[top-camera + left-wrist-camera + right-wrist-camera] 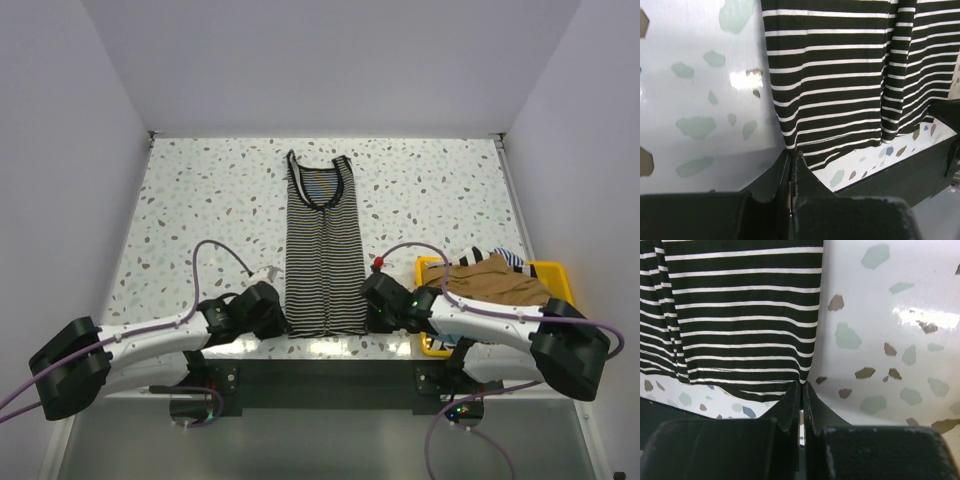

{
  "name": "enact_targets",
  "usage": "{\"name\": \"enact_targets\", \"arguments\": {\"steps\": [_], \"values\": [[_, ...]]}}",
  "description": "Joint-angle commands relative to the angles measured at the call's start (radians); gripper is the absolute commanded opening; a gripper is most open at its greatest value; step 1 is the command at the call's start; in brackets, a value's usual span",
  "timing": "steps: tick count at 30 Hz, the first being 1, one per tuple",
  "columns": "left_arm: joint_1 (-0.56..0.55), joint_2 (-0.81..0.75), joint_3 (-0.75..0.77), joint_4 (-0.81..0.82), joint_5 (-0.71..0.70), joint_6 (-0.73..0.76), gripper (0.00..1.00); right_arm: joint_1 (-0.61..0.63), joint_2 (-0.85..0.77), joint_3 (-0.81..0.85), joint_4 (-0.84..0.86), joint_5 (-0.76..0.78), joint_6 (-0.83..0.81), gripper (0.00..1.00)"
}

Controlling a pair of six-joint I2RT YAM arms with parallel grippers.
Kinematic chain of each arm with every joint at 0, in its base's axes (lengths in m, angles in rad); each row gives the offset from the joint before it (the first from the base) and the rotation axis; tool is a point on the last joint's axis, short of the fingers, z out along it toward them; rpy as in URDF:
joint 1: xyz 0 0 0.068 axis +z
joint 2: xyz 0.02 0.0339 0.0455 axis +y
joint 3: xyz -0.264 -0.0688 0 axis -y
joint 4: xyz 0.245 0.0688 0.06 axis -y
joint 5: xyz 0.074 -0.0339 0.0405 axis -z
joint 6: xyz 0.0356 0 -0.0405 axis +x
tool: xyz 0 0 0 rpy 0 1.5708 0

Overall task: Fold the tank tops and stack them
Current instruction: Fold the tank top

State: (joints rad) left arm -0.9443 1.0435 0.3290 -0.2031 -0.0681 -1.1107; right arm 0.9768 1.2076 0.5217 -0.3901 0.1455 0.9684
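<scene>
A thin black-and-white striped tank top [325, 250] lies flat and lengthwise on the speckled table [200, 200], neck at the far end. My left gripper [277, 322] is shut on its near left hem corner; in the left wrist view the striped cloth [840, 75] runs into the closed left gripper [791, 154]. At the near right hem corner my right gripper [371, 312] is shut; in the right wrist view that striped cloth [740, 305] pinches between the tips of the right gripper [802, 386]. A tan-brown tank top [495, 280] lies in the yellow bin.
A yellow bin [552, 270] at the right near edge holds the tan top and other striped cloth [500, 256]. White walls enclose the table on three sides. A dark rail [320, 375] runs along the near edge between the arm bases.
</scene>
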Motion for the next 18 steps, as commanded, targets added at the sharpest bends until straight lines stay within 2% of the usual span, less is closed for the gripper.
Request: {"name": "enact_targets", "arguments": {"steps": [1,8,14,17,18], "values": [[-0.063,-0.04,-0.007,-0.186,-0.036,-0.026,0.0,0.075,-0.06,0.035,-0.097,0.055,0.05,0.0],[-0.171,-0.172,0.044,-0.355,-0.059,-0.121,0.0,0.264,-0.144,0.133,-0.266,0.173,0.187,0.0],[-0.165,-0.163,0.185,-0.421,-0.188,-0.072,0.0,0.261,-0.102,0.256,-0.294,0.258,0.136,0.01],[-0.091,-0.117,0.246,-0.38,-0.213,0.033,0.0,0.221,-0.036,0.311,-0.283,0.256,0.084,0.0],[-0.035,-0.111,0.257,-0.362,-0.204,0.058,0.0,0.183,-0.023,0.32,-0.274,0.247,0.066,0.0]]}}
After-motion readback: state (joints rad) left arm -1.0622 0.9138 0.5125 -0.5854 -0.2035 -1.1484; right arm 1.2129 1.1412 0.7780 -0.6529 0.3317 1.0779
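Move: I already hold the tank top's hem corners, about 18 cm apart. From my left hand the bottom of the neckline lies about 30 cm ahead and 7 cm to the right, the left strap about 45 cm ahead and 2 cm left. From my right hand the neckline is about 30 cm ahead and 11 cm left, the yellow bin's middle roughly 5 cm ahead and 30 cm right. All but the bin lie about a centimetre below my hands. Keeping both hem corners pinched in shut fingers, I drag the cloth back about 5 cm towards the near table edge with both hands, then swing forward again while lifting. My right hand starts rising sooner and gets higher, about 8 cm, drifting left towards my left hand; my left rises about 5 cm, late and quickly. ##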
